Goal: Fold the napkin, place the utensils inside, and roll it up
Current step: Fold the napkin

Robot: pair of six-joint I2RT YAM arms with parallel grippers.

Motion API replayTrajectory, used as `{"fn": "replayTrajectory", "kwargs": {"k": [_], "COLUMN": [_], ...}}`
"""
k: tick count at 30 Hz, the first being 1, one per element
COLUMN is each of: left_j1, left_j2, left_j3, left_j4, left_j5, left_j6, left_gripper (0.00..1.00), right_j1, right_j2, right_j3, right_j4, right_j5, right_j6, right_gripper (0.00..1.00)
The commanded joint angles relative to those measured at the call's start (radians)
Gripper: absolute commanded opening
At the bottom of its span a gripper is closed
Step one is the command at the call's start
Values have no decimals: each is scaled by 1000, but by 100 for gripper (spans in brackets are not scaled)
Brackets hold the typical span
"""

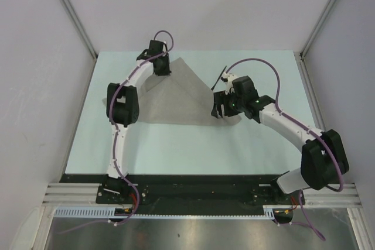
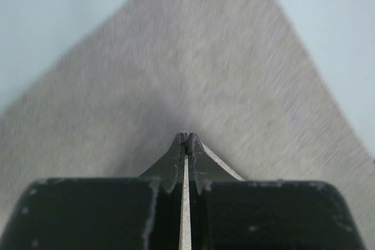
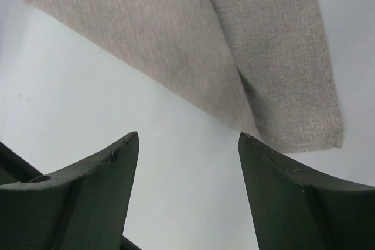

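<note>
The grey-beige napkin (image 1: pixel 181 98) lies folded into a triangle on the table, with its point at the far side. My left gripper (image 1: pixel 162 68) is at the napkin's far left edge. In the left wrist view its jaws (image 2: pixel 187 139) are shut, with a thin strip of the fabric (image 2: pixel 193 57) between them. My right gripper (image 1: pixel 218 109) is open and empty, well above the napkin's near right corner (image 3: pixel 281 74), where a second layer overlaps. In the right wrist view the gripper (image 3: pixel 187 139) is over bare table. The thin black utensil (image 1: pixel 219 79) lies just beyond the right gripper.
The pale green table top (image 1: pixel 176 150) is bounded by white walls on the left, right and back. The black rail with the arm bases (image 1: pixel 193 188) runs along the near edge.
</note>
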Motion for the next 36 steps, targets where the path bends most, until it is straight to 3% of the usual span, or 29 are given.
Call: {"fn": "replayTrajectory", "kwargs": {"k": [1, 15, 36], "left_j1": [24, 51, 91], "left_j2": [93, 190, 294], "left_j3": [190, 235, 307], "left_j4": [-1, 301, 605], "left_j5": [81, 291, 333], "left_j6": [-52, -181, -415], "left_gripper": [0, 0, 0], "right_j1": [-4, -4, -26], "right_j2": [39, 173, 266], "right_j3": [47, 81, 116], "right_j4": [34, 92, 146], "right_j5": [47, 79, 137], "right_j6": [34, 91, 152], "right_gripper": [74, 74, 73]}}
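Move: The left hand, shut on the napkin's turned-up near corner, has the napkin's far corner about 10 cm ahead, 4 cm to its right and some 4 cm below. From that hand the utensil lies roughly level and 23 cm to the right. The open right hand has the napkin's near folded edge about 2 cm ahead and 11 cm down; the napkin's right corner is 4 cm ahead and 9 cm right, the utensil 20 cm straight ahead. Still pinching the napkin's near corner, the left hand carries it forward about 10 cm and a little right to the far corner, dipping slightly before lifting 2 to 3 cm, and rolls some 30 degrees, its left side dropping and fingertips tipping up. The right hand, wide open, sinks about 5 cm over the near folded edge while easing forward nearly as far and turning slightly clockwise; touch there can't be seen. ##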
